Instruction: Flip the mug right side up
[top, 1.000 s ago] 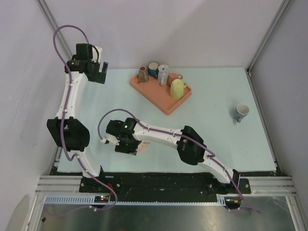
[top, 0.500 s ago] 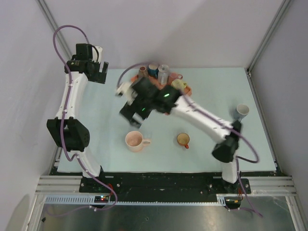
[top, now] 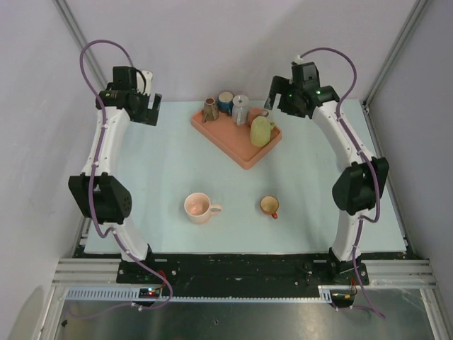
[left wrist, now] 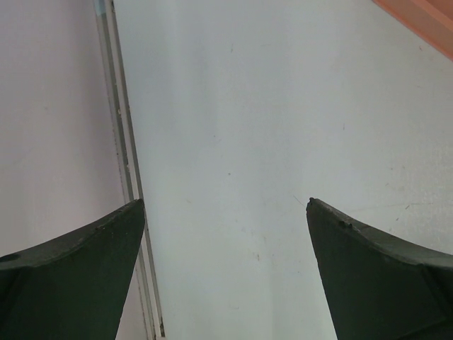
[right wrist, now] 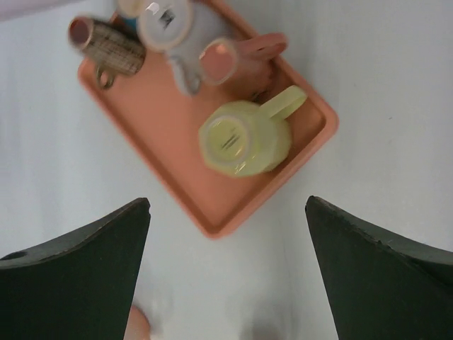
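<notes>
A pink mug (top: 199,207) stands on the table near the front, mouth up, handle to the right. A small orange mug (top: 269,205) stands mouth up to its right. A yellow-green mug (top: 261,131) sits bottom up in the orange tray (top: 226,145); the right wrist view shows its base (right wrist: 244,138). My right gripper (top: 274,99) is open and empty, high above the tray's far right corner; in its own view (right wrist: 227,200) the jaws are wide apart. My left gripper (top: 145,108) is open and empty at the far left, over bare table (left wrist: 225,203).
The tray (right wrist: 212,223) also holds a brown mug (right wrist: 106,44), a grey mug (right wrist: 170,21) and a pink mug (right wrist: 233,60). A blue mug (top: 226,101) is at its back. Walls and metal frame posts close the table's sides.
My right arm left the pink mug standing mouth up at the front, swung up over the tray and now reaches to the far right. The left arm has not moved.
</notes>
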Robot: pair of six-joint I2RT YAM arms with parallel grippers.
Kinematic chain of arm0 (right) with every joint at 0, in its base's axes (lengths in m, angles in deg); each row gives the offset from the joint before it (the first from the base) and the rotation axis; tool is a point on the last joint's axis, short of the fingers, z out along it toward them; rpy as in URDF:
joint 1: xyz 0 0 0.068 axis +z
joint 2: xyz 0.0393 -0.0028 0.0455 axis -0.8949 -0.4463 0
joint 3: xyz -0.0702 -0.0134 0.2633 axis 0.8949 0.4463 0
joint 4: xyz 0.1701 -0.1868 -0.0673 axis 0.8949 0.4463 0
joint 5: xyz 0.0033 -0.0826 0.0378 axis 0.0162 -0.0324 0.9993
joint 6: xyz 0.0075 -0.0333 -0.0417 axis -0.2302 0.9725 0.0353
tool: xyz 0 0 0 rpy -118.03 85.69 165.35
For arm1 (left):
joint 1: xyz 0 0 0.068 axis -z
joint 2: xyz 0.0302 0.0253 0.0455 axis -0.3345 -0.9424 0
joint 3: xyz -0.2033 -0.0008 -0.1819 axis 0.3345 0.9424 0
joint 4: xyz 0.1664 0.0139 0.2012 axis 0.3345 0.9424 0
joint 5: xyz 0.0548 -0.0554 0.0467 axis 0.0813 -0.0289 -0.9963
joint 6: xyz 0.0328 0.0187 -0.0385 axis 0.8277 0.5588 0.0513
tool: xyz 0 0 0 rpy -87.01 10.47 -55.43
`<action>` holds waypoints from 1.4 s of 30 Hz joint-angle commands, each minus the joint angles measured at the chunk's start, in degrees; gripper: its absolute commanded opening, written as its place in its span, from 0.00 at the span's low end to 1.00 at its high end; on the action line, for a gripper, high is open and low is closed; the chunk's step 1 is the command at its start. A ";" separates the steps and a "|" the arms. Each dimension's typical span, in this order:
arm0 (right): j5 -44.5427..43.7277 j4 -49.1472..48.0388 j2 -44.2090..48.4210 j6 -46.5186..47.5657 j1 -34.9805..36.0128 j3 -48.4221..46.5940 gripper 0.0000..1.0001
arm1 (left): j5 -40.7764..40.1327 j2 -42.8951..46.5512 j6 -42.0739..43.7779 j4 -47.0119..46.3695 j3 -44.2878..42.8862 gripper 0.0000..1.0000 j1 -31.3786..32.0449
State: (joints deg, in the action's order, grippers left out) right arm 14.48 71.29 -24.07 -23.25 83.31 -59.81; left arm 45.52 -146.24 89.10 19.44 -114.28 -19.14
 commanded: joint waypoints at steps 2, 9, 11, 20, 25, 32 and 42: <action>5.12 -10.38 -5.35 -17.74 -7.15 -1.81 0.89 | 2.55 3.35 -0.33 -0.63 1.16 1.00 0.47; 9.30 -13.05 -14.15 -28.15 -9.45 -2.01 0.82 | 1.74 2.64 0.36 -0.63 1.35 1.00 0.47; 11.74 -16.37 -14.94 -31.89 -9.60 1.42 0.82 | 1.71 2.43 0.40 -0.63 1.26 1.00 0.47; 16.32 -34.39 -14.97 -44.10 -10.64 15.33 0.65 | 1.61 2.04 0.77 -0.63 1.38 1.00 0.47; 18.18 -36.85 -17.17 -47.40 -10.67 15.88 0.62 | 0.85 1.83 1.16 -0.64 1.07 1.00 0.47; 22.34 -40.75 -22.51 -53.53 -11.18 14.89 0.59 | -0.26 2.43 1.93 -0.64 0.70 1.00 0.47; 25.62 -50.28 -26.17 -61.64 -10.99 14.51 0.40 | 0.45 3.09 1.96 -0.68 0.80 1.00 0.47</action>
State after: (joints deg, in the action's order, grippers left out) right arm 37.91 27.36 -49.23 -80.04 72.18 -43.72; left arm 46.15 -146.11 89.65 19.57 -112.86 -18.92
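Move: The upturned green mug in the tray is about 8 cm ahead of my right hand, 5 cm to its left and some 20 cm below; its handle is on the mug's right, far side. The pink mug stands roughly 8 cm beyond the green one, and the grey mug about 9 cm beyond it and 7 cm to its left. From my left hand, the green mug lies some 44 cm right, 11 cm ahead and 19 cm lower. I swing my right hand forward and a little right past the green mug's handle side, then sink towards the handle, drifting back left, about 19 cm down and 11 cm forward in all. On the way I roll its left side up some 55 degrees, tip the fingers further down and turn them clockwise, narrowing them to about half open with the handle between the pads. ##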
